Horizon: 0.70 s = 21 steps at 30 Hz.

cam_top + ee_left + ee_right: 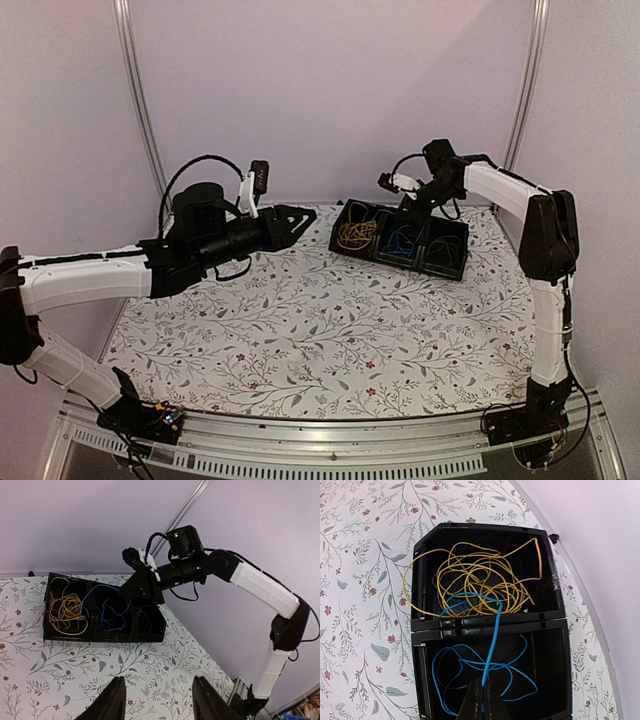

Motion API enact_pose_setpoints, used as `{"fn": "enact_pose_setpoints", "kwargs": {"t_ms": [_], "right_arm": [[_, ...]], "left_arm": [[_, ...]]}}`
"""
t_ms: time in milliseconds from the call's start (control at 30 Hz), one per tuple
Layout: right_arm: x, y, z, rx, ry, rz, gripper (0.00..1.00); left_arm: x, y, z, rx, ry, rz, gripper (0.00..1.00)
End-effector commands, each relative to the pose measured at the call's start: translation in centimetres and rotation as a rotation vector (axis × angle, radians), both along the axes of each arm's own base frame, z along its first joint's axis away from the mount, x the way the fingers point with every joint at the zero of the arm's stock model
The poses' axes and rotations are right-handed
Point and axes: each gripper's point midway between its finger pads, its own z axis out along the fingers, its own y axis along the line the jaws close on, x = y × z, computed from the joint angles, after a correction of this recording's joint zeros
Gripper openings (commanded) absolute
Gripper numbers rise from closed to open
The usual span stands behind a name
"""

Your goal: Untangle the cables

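A black tray [540, 620] with three compartments sits at the back of the table. A tangled yellow cable [480, 575] fills its end compartment. The blue cable [492, 635] lies looped in the middle one, and one strand rises over the divider into the yellow bundle. My right gripper [482, 685] is shut on that blue strand just above the middle compartment. Thin dark cables [142, 615] show faintly in the third compartment. My left gripper [159, 680] hangs open and empty over the floral cloth, well short of the tray [100, 635].
The right arm [545, 230] reaches in from the right edge and bends over the tray [352, 252]. The left arm [210, 240] stretches across the left half of the table. Purple walls close in behind and beside the tray.
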Motion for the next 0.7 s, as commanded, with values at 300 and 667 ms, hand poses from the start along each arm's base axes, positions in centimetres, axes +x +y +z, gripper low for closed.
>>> {"fn": "enact_pose_setpoints", "kwargs": {"t_ms": [300,667], "right_arm": [[1.4,-3.8,3.8,0.106,-0.058,-0.110,0.00],[1.3,-5.9,-0.4,0.043,0.007,-0.142,0.00]], "left_arm": [[0.7,0.2,-0.2,-0.018,0.008,0.015,0.48],[1.2,0.0,-0.9,-0.011,0.024,0.010,0.48]]}}
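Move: The middle compartment, with the rest of the blue cable in it, lies almost straight under the right hand, about 10 cm down and 1 cm ahead; the shut fingers already hold the blue cable, whose free stretch reaches over the divider to the yellow cable. That yellow cable is some 12 cm left of this hand and 4 cm ahead; the right compartment is about 11 cm right and 2 cm back. From the left hand, the middle compartment is roughly 24 cm ahead, 22 cm right, 25 cm below. The blue cable, still pinched in the right fingers, is drawn about 5 cm to the right, away from the yellow cable and towards the right compartment. The hand first climbs some 4 cm while going right, then sinks back most of that as it keeps going right, turning slightly clockwise, the fingers staying shut. ##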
